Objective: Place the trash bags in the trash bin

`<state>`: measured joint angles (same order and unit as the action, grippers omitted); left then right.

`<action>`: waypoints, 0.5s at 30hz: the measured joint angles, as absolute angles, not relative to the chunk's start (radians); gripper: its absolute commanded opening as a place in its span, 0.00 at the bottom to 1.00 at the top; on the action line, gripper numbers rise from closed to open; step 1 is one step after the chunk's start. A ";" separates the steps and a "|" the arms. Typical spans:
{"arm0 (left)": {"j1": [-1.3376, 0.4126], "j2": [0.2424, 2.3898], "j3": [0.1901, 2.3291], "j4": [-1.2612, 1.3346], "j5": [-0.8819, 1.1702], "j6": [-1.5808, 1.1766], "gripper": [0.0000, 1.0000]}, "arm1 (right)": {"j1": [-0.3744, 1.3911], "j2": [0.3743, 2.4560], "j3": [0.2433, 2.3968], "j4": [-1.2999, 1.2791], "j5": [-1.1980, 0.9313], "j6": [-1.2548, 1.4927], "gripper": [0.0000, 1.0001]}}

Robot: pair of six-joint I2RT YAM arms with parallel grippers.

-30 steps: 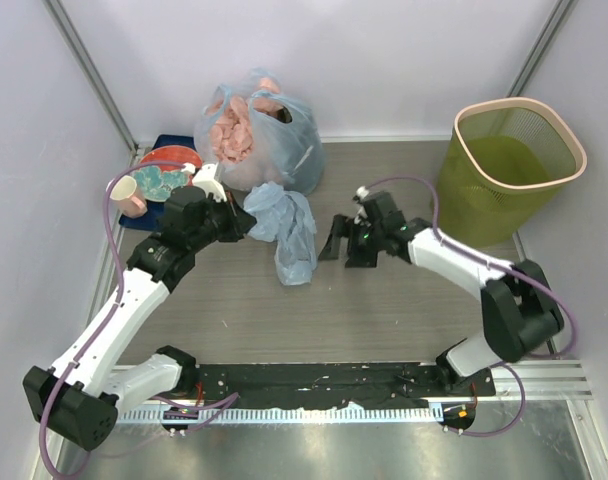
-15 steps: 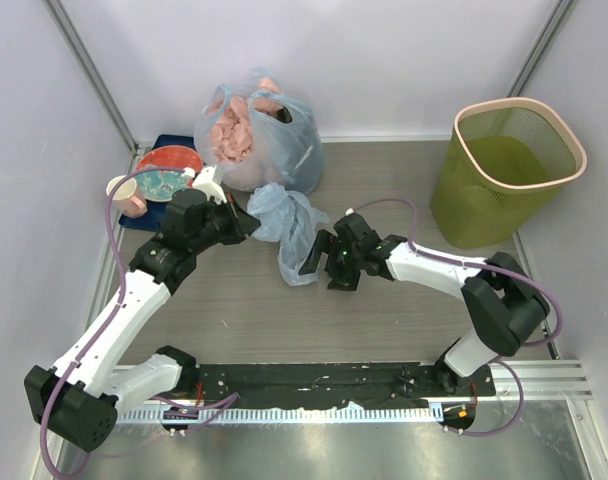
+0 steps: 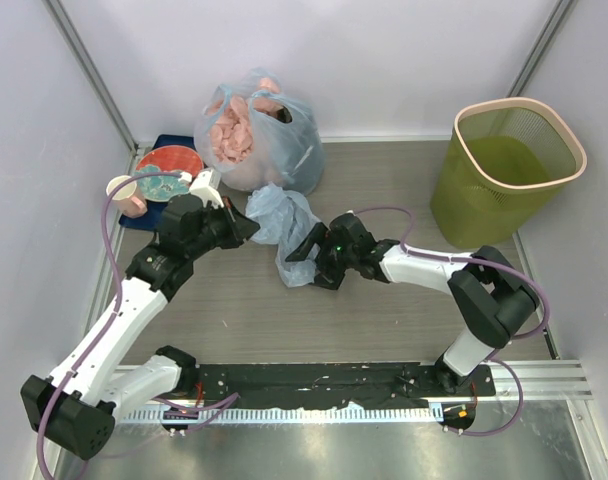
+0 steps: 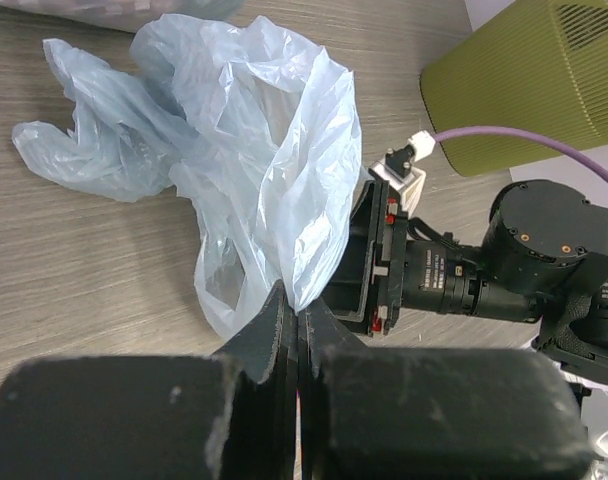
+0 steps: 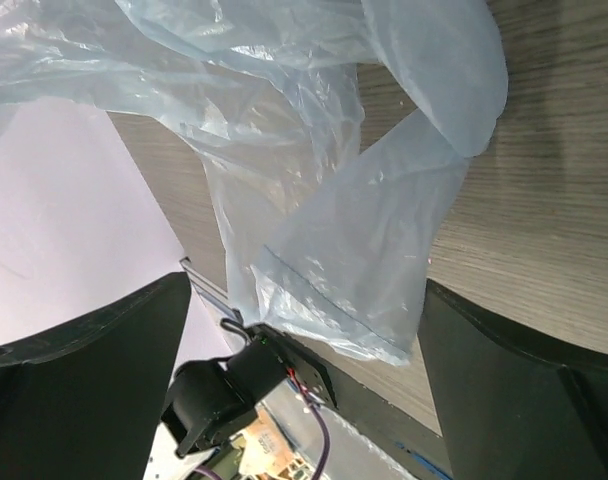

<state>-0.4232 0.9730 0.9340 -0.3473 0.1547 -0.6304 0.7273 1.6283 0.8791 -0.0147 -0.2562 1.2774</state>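
The trash bag (image 3: 286, 232) is a limp, crinkled light-blue plastic bag, lifted off the wooden table at its left end. My left gripper (image 3: 247, 225) is shut on the bag's upper edge; in the left wrist view the bag (image 4: 269, 150) hangs from the pinched fingertips (image 4: 297, 302). My right gripper (image 3: 306, 262) stands wide open at the bag's lower right end. In the right wrist view that end of the bag (image 5: 334, 230) lies between the two spread fingers of the gripper (image 5: 304, 345), touching neither. The olive-green trash bin (image 3: 506, 165) stands upright at the far right.
A knotted blue bag with pink lumps (image 3: 252, 130) sits just behind the trash bag. A red plate (image 3: 170, 163) and a pink cup (image 3: 126, 195) rest on a blue mat at the far left. Walls close in the back and both sides.
My right gripper has moved left from mid-table to the bag and opened wider, so its fingers now straddle the bag's lower end. The left gripper has stayed shut on the bag.
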 measured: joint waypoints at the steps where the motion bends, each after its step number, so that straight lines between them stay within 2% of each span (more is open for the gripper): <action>1: -0.423 0.972 0.930 -0.347 0.155 -0.633 0.00 | 0.727 1.629 0.875 0.001 -0.253 1.288 0.97; 4: -0.423 0.973 0.925 -0.349 0.156 -0.644 0.00 | 0.727 1.641 0.852 0.045 -0.244 1.306 0.91; 5: -0.423 0.973 0.925 -0.348 0.156 -0.645 0.00 | 0.727 1.653 0.845 0.055 -0.241 1.312 0.81; 7: -0.423 0.973 0.925 -0.348 0.158 -0.647 0.00 | 0.727 1.678 0.830 0.068 -0.237 1.317 0.69; 8: -0.423 0.973 0.925 -0.349 0.158 -0.647 0.00 | 0.725 1.690 0.822 0.072 -0.237 1.320 0.52; 10: -0.423 0.973 0.925 -0.350 0.159 -0.642 0.00 | 0.709 1.707 0.807 0.071 -0.237 1.311 0.29; 11: -0.423 0.972 0.925 -0.356 0.161 -0.626 0.00 | 0.700 1.708 0.804 0.064 -0.239 1.293 0.08; 12: -0.423 0.972 0.925 -0.363 0.162 -0.614 0.00 | 0.681 1.708 0.803 0.044 -0.242 1.274 0.01; 15: -0.420 0.963 0.932 -0.425 0.189 -0.528 0.00 | 0.601 1.678 0.809 -0.023 -0.237 1.145 0.01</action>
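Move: The near, lower end of the trash bag dangling from my left fingers hangs just between my open right fingers, about 4 cm below them and maybe a centimetre to their left. From my right hand, the stuffed bag sits some 22 cm ahead and 9 cm left, and the bin about 16 cm ahead and 37 cm right. From my left hand, that lower end is roughly 8 cm right, 3 cm back and 20 cm down. I sink my right hand about 5 cm over the bag's dangling end and shut the wide-open fingers, so they pinch its edge; as they close I sweep the hand right, some 5 cm, and a little forward. My left hand keeps its pinch on the other end, easing down and slightly back late on. ##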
